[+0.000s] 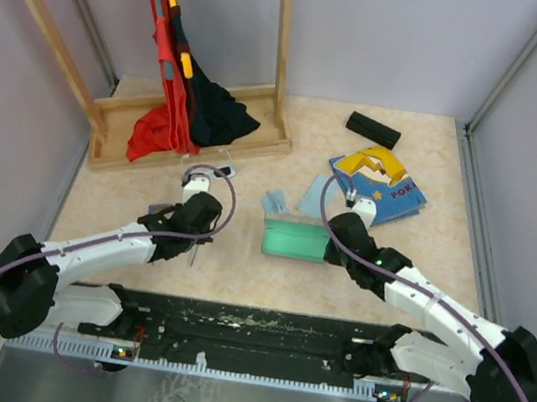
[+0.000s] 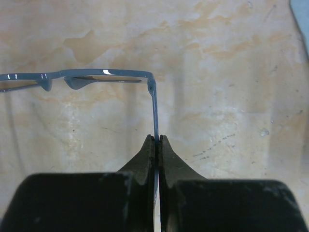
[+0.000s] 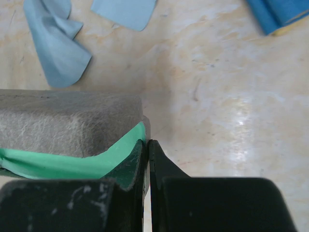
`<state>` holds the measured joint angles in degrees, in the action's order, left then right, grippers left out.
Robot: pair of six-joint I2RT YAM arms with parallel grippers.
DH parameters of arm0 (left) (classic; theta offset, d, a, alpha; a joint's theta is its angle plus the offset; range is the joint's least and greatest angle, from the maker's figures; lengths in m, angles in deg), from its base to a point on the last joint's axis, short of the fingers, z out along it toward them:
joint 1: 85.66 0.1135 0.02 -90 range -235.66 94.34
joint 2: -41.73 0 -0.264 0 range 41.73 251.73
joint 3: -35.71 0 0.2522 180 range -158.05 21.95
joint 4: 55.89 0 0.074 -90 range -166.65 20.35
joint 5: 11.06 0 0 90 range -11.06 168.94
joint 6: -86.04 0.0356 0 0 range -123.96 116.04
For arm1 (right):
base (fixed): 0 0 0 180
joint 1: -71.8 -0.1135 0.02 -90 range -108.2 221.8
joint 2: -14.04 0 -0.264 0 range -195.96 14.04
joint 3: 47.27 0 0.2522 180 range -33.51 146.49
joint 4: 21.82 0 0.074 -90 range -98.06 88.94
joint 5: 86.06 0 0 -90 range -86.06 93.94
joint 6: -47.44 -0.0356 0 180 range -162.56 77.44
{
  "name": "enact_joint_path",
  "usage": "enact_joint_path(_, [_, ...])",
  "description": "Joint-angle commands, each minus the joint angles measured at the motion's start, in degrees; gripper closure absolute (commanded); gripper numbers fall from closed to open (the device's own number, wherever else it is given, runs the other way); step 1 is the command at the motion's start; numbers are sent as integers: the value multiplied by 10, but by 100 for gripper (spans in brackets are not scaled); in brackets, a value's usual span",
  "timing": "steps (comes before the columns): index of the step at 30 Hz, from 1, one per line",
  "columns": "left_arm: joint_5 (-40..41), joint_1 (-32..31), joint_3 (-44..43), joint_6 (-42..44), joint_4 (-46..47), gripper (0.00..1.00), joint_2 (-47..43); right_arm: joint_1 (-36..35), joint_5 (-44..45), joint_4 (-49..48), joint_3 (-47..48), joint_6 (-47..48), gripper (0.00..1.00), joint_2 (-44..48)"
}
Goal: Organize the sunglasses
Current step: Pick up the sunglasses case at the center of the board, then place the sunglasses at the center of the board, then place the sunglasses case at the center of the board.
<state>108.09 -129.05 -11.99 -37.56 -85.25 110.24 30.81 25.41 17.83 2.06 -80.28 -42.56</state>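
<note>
The thin grey wire-framed sunglasses (image 2: 96, 75) hang just over the tabletop. My left gripper (image 2: 156, 139) is shut on one long temple (image 2: 155, 113). From above, the sunglasses (image 1: 215, 169) show at the left side of the left gripper (image 1: 198, 201), left of centre. My right gripper (image 3: 146, 142) is shut on the right edge of a grey felt case (image 3: 67, 123) with a green lining (image 3: 58, 164). In the top view that case (image 1: 293, 237) lies mid-table with its green inside showing, and the right gripper (image 1: 338, 230) is at its right end.
Two light-blue cloths (image 1: 273, 202) (image 1: 312, 195) lie just behind the case. A blue and yellow book (image 1: 377, 182) and a black oblong case (image 1: 373, 129) sit at the back right. A wooden rack (image 1: 192, 134) hung with red and black clothes fills the back left.
</note>
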Motion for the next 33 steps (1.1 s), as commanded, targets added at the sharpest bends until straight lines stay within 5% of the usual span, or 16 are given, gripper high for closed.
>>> enact_joint_path(1, [19, 29, 6, -16, 4, 96, -2, -39, -1, -109, 4, -21, 100, -41])
enact_joint_path(4, [7, 42, 0, -11, 10, 89, 19, -36, 11, -115, 0, -30, 100, -37])
enact_joint_path(13, [22, 43, -21, -30, -44, 33, 1, 44, 8, -41, 4, -4, 100, 55])
enact_joint_path(18, [36, 39, -91, -44, -146, 29, -45, 86, 26, 5, 20, 4, 100, 95])
enact_joint_path(23, [8, 6, -146, -10, -111, 27, -43, 198, -22, 8, 13, 22, 100, 108])
enact_joint_path(33, [-31, -70, -294, 10, 21, 20, 233, 295, -74, 14, -7, 9, 100, 157])
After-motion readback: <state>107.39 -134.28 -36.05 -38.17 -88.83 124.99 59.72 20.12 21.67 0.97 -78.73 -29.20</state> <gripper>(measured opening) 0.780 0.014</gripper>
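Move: The left hand still pinches one temple of the grey-blue sunglasses, low over the table, their middle about 5 cm to its left; the crumpled blue cloth it heads for next lies some 9 cm ahead and 14 cm right, the white sunglasses about 15 cm ahead and 2 cm left. The right hand grips the open case, its middle about 7 cm left; the blue bag lies roughly 18 cm ahead and 11 cm right, the flat blue cloth 13 cm ahead and 1 cm left. The left hand eases about 2 cm left and slightly down, opens wide to let go of the temple, then lifts roughly 11 cm, swings right and forward and begins to sink towards the crumpled cloth, ending with open fingers some 10 cm right of where it began. The right hand keeps its pinch on the case's right end, dips a little to the left, then carries the case about 14 cm right, slightly up and forward, out to the near side of the blue bag, turning some 25 degrees clockwise. ##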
